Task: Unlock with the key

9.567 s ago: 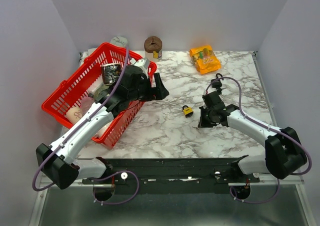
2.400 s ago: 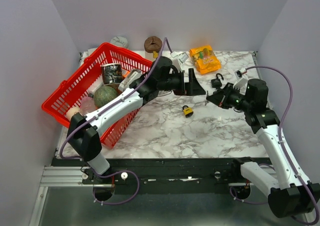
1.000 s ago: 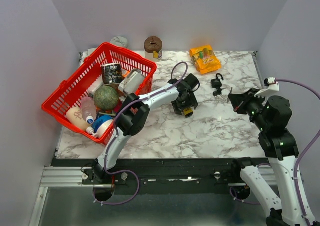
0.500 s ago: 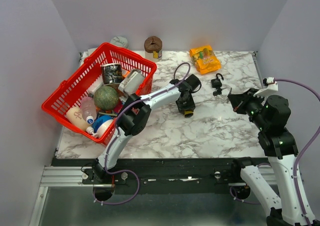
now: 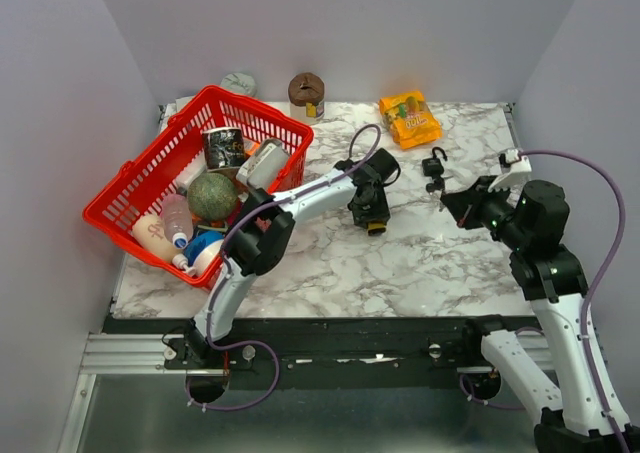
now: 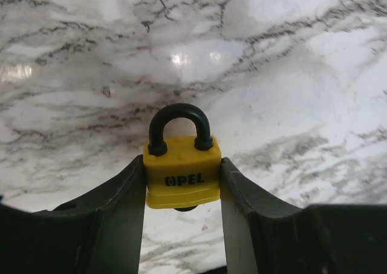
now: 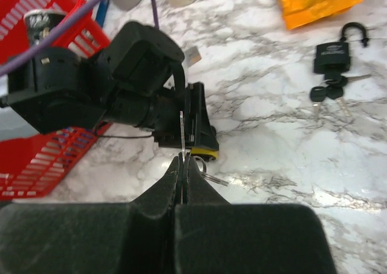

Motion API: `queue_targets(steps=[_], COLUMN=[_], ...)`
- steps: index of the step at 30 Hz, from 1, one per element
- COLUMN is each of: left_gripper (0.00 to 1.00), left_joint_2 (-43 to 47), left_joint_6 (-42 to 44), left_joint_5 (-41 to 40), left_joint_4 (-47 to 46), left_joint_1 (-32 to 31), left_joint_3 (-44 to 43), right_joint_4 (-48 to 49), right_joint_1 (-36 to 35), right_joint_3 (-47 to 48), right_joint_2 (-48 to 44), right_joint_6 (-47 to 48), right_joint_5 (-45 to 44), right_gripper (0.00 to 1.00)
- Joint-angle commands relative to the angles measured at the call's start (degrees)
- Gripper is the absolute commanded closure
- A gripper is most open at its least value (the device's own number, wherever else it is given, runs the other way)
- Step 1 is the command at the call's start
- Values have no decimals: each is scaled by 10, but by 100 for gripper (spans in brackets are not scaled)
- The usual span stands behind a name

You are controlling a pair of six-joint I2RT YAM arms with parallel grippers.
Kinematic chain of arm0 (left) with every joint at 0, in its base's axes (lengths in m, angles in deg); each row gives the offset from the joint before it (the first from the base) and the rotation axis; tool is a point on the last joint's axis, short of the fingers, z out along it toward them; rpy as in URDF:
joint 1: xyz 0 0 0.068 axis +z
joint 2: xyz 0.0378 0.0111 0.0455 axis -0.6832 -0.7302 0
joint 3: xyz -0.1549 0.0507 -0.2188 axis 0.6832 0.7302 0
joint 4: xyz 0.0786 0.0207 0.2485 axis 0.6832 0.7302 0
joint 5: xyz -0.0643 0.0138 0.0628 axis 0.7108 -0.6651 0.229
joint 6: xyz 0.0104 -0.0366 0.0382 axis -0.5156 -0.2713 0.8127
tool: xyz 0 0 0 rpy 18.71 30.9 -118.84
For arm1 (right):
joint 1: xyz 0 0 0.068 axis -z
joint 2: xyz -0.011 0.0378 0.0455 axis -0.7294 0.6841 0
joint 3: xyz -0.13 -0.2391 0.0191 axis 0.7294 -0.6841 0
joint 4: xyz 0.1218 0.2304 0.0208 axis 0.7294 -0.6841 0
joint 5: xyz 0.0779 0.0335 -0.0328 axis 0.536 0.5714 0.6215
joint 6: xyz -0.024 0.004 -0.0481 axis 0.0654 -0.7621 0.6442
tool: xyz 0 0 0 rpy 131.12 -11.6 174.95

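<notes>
A yellow padlock [image 6: 181,177] with a black shackle stands on the marble, and my left gripper [image 6: 181,192] is shut on its two sides. From above, the padlock [image 5: 376,228] shows just below the left gripper [image 5: 371,211] at mid table. My right gripper [image 7: 183,160] is shut on a thin silver key [image 7: 182,132], blade up, with its ring [image 7: 211,168] hanging to the right. The blade points toward the yellow padlock [image 7: 202,153], a short way off. From above, the right gripper [image 5: 450,201] hovers to the right of the lock.
A black padlock [image 5: 434,163] with its own keys [image 7: 326,94] lies behind the right gripper. A red basket [image 5: 130,188] full of items sits at the left. An orange packet [image 5: 409,118] and a brown jar [image 5: 306,91] are at the back edge.
The left gripper has come down over the yellow padlock and closed on it. The right arm has risen, holding the key well above the table.
</notes>
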Motion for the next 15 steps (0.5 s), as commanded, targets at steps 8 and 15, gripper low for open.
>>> queue_targets(steps=[8,15], left_gripper=[100,100], left_joint_2=[245,298], left_joint_6=[-23,-26], left_joint_5=[146,173], left_joint_4=[-114,-143], left_joint_1=[24,33], left_joint_3=[131,194], right_joint_4=[-41,-24], right_joint_1=[-108,-184], right_joint_3=[-1,18], right_joint_2=[87,151], right_joint_6=[94,61], right_joint_5=[115,54], right_gripper=[99,99])
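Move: The yellow padlock is already pinched in the left fingers, barely off the table. It lies about 8 cm ahead of the right hand, 16 cm left and 24 cm below. The key held in the right fingers is some 5 cm back, 15 cm right and 23 cm above the left hand. From the left hand, the open black padlock lies about 17 cm ahead and 15 cm right, with loose keys about 12 cm ahead and 15 cm right, both slightly below. The yellow padlock, kept in the left hand's closed grip, goes quickly up about 16 cm and a little back, while that wrist tilts some 25 degrees so its fingertips swing out to the right, towards the key. The right hand keeps its pinch on the key and brings it left and down, slightly back, towards the padlock, turning counter-clockwise and tipping down a little. ##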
